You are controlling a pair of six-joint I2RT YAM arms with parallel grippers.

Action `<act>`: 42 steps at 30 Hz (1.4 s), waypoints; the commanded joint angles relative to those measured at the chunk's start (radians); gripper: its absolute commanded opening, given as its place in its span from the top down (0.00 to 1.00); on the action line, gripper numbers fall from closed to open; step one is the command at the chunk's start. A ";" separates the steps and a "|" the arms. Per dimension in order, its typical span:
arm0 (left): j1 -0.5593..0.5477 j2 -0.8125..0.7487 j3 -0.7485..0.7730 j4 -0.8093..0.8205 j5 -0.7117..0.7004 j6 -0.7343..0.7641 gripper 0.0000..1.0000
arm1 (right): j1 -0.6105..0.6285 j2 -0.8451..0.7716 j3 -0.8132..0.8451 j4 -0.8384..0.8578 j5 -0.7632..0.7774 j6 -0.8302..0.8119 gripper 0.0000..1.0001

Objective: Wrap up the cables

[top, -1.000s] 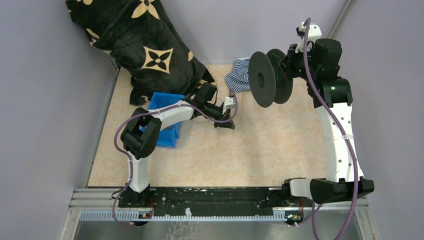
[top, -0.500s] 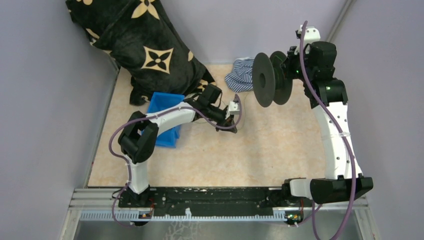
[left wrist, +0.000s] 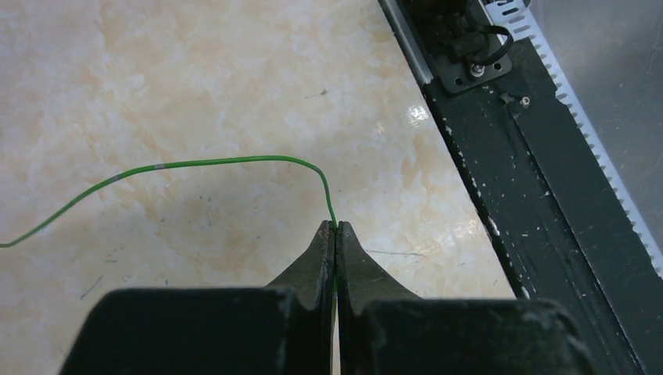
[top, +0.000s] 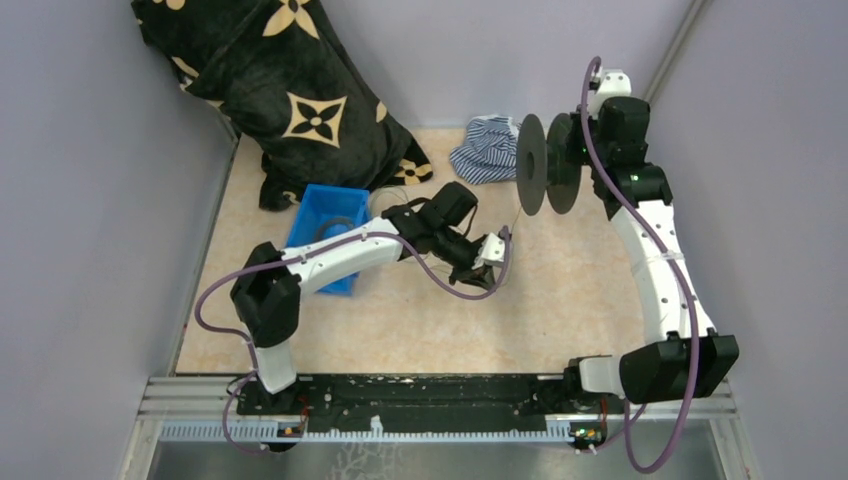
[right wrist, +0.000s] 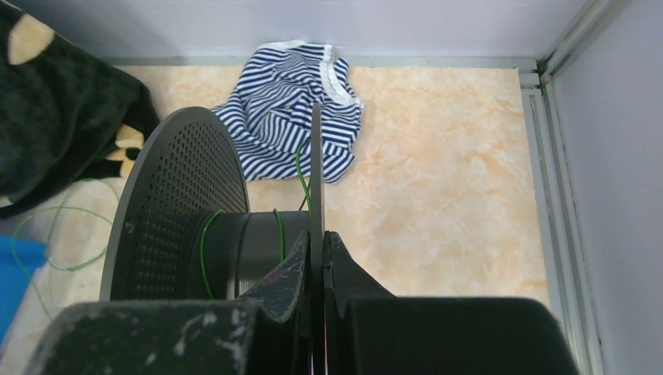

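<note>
The cable (left wrist: 203, 162) is a thin green wire that curves over the marble floor. My left gripper (left wrist: 336, 228) is shut on it partway along, and in the top view this gripper (top: 493, 262) hangs mid-table. The black spool (top: 545, 178) is held up edge-on at the back right. My right gripper (right wrist: 317, 238) is shut on its thin near flange (right wrist: 316, 156). A couple of turns of cable (right wrist: 279, 233) lie round the hub, and a loose loop of cable (right wrist: 55, 234) rests on the floor at the left.
A blue bin (top: 325, 225) stands under the left forearm. A black flower-patterned blanket (top: 290, 90) fills the back left corner. A striped cloth (top: 485, 150) lies at the back wall. A black rail (top: 420, 390) runs along the near edge, and walls close in on both sides.
The left gripper has swung right and nearer with the cable pinched in it. The right arm has turned the spool slightly more edge-on.
</note>
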 commanded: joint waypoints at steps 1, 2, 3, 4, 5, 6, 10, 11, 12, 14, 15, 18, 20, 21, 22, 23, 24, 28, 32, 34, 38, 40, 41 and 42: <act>-0.037 -0.023 0.114 -0.089 0.014 0.022 1.00 | -0.006 -0.010 -0.019 0.159 0.063 -0.011 1.00; -0.044 -0.017 0.144 -0.105 0.019 0.013 1.00 | -0.006 -0.011 -0.031 0.165 0.069 -0.017 1.00; -0.048 -0.012 0.174 -0.117 0.026 0.000 1.00 | -0.006 -0.013 -0.045 0.175 0.075 -0.025 1.00; -0.052 -0.007 0.203 -0.119 0.032 -0.021 1.00 | -0.005 -0.013 -0.062 0.183 0.083 -0.032 1.00; -0.056 -0.004 0.232 -0.123 0.036 -0.041 1.00 | -0.004 -0.017 -0.078 0.192 0.090 -0.038 1.00; -0.058 -0.002 0.257 -0.124 0.040 -0.060 1.00 | -0.004 -0.018 -0.093 0.200 0.097 -0.045 1.00; -0.061 0.021 0.376 -0.121 0.046 -0.159 1.00 | -0.003 -0.027 -0.151 0.225 0.114 -0.061 1.00; -0.060 0.026 0.401 -0.119 0.044 -0.178 1.00 | -0.001 -0.030 -0.162 0.229 0.117 -0.066 1.00; -0.060 0.032 0.424 -0.118 0.038 -0.195 1.00 | -0.001 -0.034 -0.174 0.233 0.119 -0.071 1.00; -0.060 0.042 0.464 -0.111 0.015 -0.227 1.00 | 0.004 -0.041 -0.196 0.238 0.125 -0.083 1.00; -0.060 0.048 0.484 -0.108 0.001 -0.239 1.00 | 0.005 -0.045 -0.207 0.238 0.128 -0.090 1.00; -0.058 0.064 0.541 -0.097 -0.058 -0.274 1.00 | 0.007 -0.060 -0.239 0.239 0.131 -0.109 1.00; -0.052 0.073 0.577 -0.088 -0.093 -0.296 1.00 | 0.010 -0.073 -0.265 0.239 0.126 -0.121 1.00; -0.048 0.077 0.593 -0.082 -0.111 -0.309 1.00 | 0.013 -0.078 -0.276 0.237 0.124 -0.126 1.00; -0.042 0.083 0.611 -0.075 -0.127 -0.322 1.00 | 0.014 -0.082 -0.287 0.233 0.120 -0.131 1.00; -0.035 0.087 0.624 -0.071 -0.141 -0.332 1.00 | 0.016 -0.085 -0.297 0.227 0.116 -0.132 1.00; -0.028 0.090 0.634 -0.064 -0.157 -0.342 1.00 | 0.016 -0.091 -0.305 0.225 0.113 -0.133 1.00; 0.013 0.095 0.647 -0.022 -0.209 -0.400 1.00 | 0.016 -0.122 -0.342 0.216 0.092 -0.142 1.00; 0.050 0.104 0.647 0.019 -0.253 -0.453 1.00 | 0.017 -0.152 -0.368 0.208 0.057 -0.152 1.00; 0.070 0.111 0.647 0.041 -0.273 -0.473 1.00 | 0.017 -0.167 -0.387 0.206 0.022 -0.154 1.00; 0.115 0.135 0.646 0.076 -0.322 -0.490 1.00 | 0.020 -0.191 -0.429 0.206 -0.033 -0.160 1.00; 0.142 0.147 0.646 0.095 -0.324 -0.511 1.00 | 0.022 -0.201 -0.443 0.199 -0.062 -0.172 1.00; 0.154 0.153 0.646 0.103 -0.324 -0.517 1.00 | 0.022 -0.204 -0.448 0.196 -0.081 -0.180 1.00; 0.164 0.158 0.644 0.109 -0.325 -0.520 1.00 | 0.022 -0.210 -0.451 0.186 -0.110 -0.189 1.00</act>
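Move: The spool hangs with its middle some 18 cm ahead of the left hand, 10 cm to its right and 14 cm above it. From the right hand, which already pinches the spool's right flange, that middle is level fore and aft, about 5 cm left and 4 cm lower. On the table, the striped cloth lies 43 cm ahead and 3 cm right of the left hand, and the blue bin 21 cm ahead and 37 cm left, both some 14 cm lower. With the green cable kept shut in its fingertips, the left hand first rises steeply about 15 cm, drifting some 5 cm right, then sweeps forward about as far again while turning some 30 degrees counter-clockwise, going from below the spool on the near side to above and left of it. Meanwhile the right hand keeps its pinch on the right flange and lowers the spool roughly 12 cm, pulling it back a little late on and tilting it about 10 degrees. ##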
